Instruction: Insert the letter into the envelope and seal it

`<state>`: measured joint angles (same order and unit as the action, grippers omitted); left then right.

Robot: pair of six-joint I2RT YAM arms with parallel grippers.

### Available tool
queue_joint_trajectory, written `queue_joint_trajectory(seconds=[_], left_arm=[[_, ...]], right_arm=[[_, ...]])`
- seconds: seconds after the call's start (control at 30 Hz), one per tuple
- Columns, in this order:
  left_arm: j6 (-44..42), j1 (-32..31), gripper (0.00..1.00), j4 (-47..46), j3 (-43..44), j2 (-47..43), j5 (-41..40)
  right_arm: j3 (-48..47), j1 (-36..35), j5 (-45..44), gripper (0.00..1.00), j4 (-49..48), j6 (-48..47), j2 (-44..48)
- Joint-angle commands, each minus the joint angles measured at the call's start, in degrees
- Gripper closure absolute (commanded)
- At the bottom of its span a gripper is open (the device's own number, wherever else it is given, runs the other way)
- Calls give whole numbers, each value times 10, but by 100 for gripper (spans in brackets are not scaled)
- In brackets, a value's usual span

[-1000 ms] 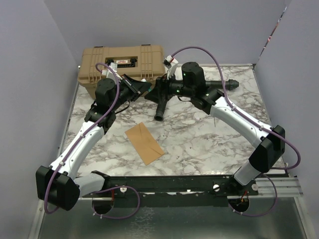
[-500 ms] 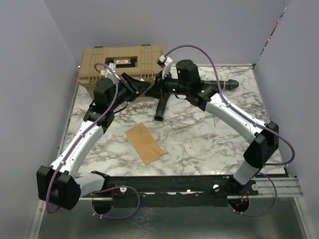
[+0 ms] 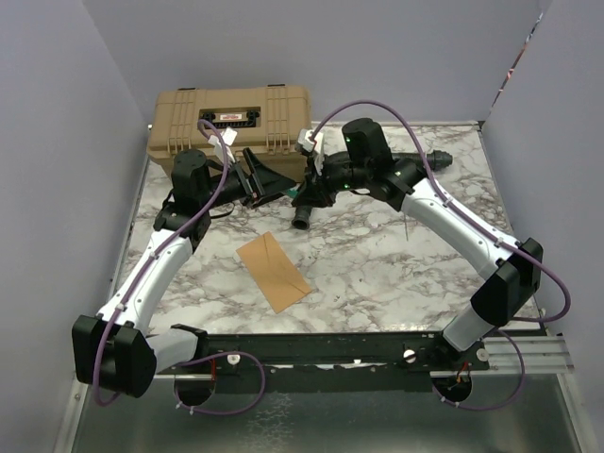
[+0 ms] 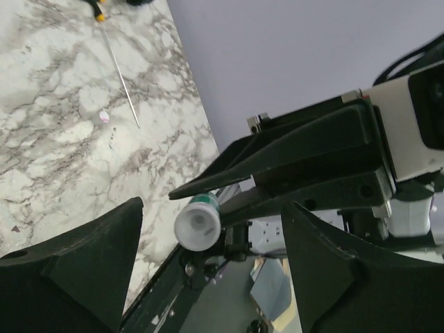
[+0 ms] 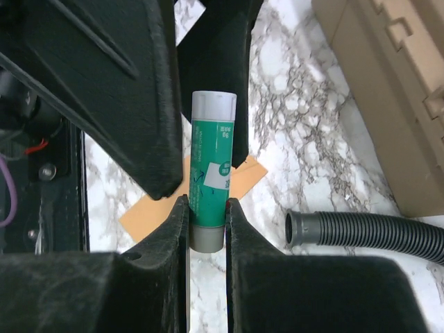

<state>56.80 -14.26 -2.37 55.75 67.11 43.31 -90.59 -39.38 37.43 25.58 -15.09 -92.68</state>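
Observation:
The orange-tan envelope (image 3: 274, 271) lies flat on the marble table, between the two arms. The letter is not visible on its own. My right gripper (image 5: 207, 201) is shut on the grey base end of a green glue stick (image 5: 211, 166), whose white cap points away from it. It hangs above the table, with a corner of the envelope (image 5: 149, 216) beneath. My left gripper (image 4: 213, 208) faces it with jaws wide open. The stick's white cap (image 4: 198, 225) sits between its fingertips without touching them. In the top view the two grippers meet in front of the toolbox, left gripper (image 3: 267, 179), right gripper (image 3: 304, 192).
A tan toolbox (image 3: 231, 118) stands at the back left. A black corrugated hose (image 3: 303, 213) lies below the grippers, its open end (image 5: 298, 229) near the glue stick. A thin screwdriver (image 4: 123, 80) lies on the marble to the right.
The right gripper has shut on the glue stick. The left gripper's jaws have opened off it and the left gripper has moved a little toward the front.

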Motion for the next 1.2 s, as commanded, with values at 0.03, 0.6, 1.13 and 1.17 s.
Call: queue_joint_trajectory(seconds=[0.03, 0.6, 1.13, 1.17], left_arm=[[-27, 2, 28, 4, -7, -6, 94], [-32, -14, 50, 17, -10, 24, 123], [-158, -19, 100, 158, 58, 29, 29], [-174, -19, 100, 183, 66, 29, -9]], right_arm=[[-34, -2, 29, 100, 112, -98, -2], [-14, -1, 59, 100, 121, -130, 1], [11, -2, 18, 52, 94, -94, 18], [10, -2, 8, 46, 92, -84, 20]])
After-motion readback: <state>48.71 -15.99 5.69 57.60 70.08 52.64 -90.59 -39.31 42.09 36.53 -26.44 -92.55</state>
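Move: The glue stick, still in the right fingers, has its middle about 3 cm right, 1 cm back and 1 cm below the open left hand. From the right hand that middle lies about 2 cm left and 2 cm up, level fore and aft. Under the left hand, some 30 cm down, the envelope lies about 8 cm back and 3 cm left, the hose mouth about 4 cm forward and 4 cm right. Both hands ease some 4 cm back and down as the left pinches the glue stick and the right opens. ##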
